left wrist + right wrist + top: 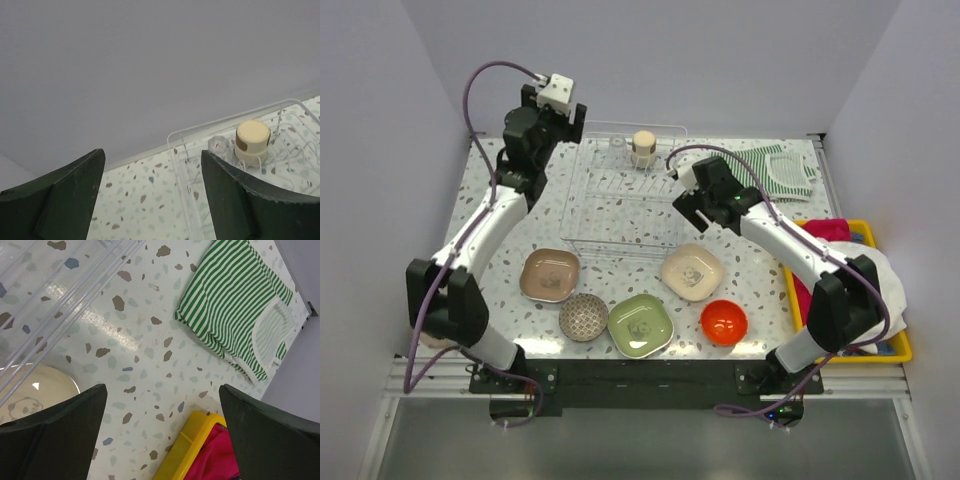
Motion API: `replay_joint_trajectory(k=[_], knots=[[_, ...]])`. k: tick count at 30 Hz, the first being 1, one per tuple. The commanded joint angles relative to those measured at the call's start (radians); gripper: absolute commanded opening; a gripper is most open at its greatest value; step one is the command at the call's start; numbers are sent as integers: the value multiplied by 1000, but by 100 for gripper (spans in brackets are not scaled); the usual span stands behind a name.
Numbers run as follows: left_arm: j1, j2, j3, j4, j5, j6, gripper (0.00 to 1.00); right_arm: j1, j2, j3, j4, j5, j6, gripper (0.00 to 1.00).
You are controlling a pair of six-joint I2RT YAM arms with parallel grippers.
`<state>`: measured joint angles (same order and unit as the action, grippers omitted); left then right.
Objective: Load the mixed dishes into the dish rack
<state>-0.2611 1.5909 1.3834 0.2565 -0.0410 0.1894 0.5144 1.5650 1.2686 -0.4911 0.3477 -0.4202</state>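
The clear wire dish rack (620,205) stands at the table's middle back, with a cream cup (642,148) and a small clear cup (617,143) at its far edge. In front of it lie a brown plate (550,274), a cream plate (692,271), a green plate (641,324), a grey patterned bowl (584,317) and an orange-red bowl (724,321). My left gripper (576,122) hangs open and empty above the rack's far left corner. In its wrist view the cream cup (252,140) shows past the open left gripper (152,167). The right gripper (705,205) is open and empty at the rack's right side.
A green striped cloth (782,172) lies at the back right. A yellow tray (895,345) with pink and white cloths sits along the right edge. Under the right gripper (162,400) I see bare speckled table, the tray's corner (192,445) and the cream plate's rim (30,385).
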Motion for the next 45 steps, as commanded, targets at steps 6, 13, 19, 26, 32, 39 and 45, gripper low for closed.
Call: replay_joint_trajectory(k=[6,13,19,26,32,39,45], knots=[[66,-333,-173,-557,7,222,82,-5,-161,86,-219,-346,32,99],[190,-310,-78,-1003,102,260,82,73,-304,81,-381,-700,-139,97],[247,-316,-98,-1108,190,159,82,278,-324,-28,-423,-619,-267,88],[315,-318,-175,-921,193,-82,81,479,-151,101,-278,-482,-238,80],[338,-327,-147,-941,148,-107,80,657,59,205,-185,-470,-200,70],[361,-387,-142,-927,150,-151,80,832,202,209,-110,-480,-171,66],[367,-448,-142,-930,133,-145,80,869,262,210,-67,-464,-176,66]])
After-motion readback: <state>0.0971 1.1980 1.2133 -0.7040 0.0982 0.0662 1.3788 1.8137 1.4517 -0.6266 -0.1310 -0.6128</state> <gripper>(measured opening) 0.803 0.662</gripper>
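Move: The right hand's next thing, the patterned bowl, lies about 24 cm back and 31 cm left of that hand, some 15 cm below; the green dish is 26 cm back and 18 cm left, the cream plate about 11 cm back and 4 cm left. From the empty left hand, the brown plate is 24 cm back, 5 cm left and some 35 cm below, the wooden plate 35 cm back and 28 cm left; the racked glass is 15 cm ahead, 10 cm right. The right hand heads for the patterned bowl, swinging back and left about 30 cm each way: it rises some 7 cm first, then sinks past the green dish, turning about 75 degrees counter-clockwise, its wide-open fingers narrowing by a third. The left hand leaves the rack empty and open, going back 18 cm, left 14 cm and down, fingers tipping about 45 degrees downward, then climbs slightly. ##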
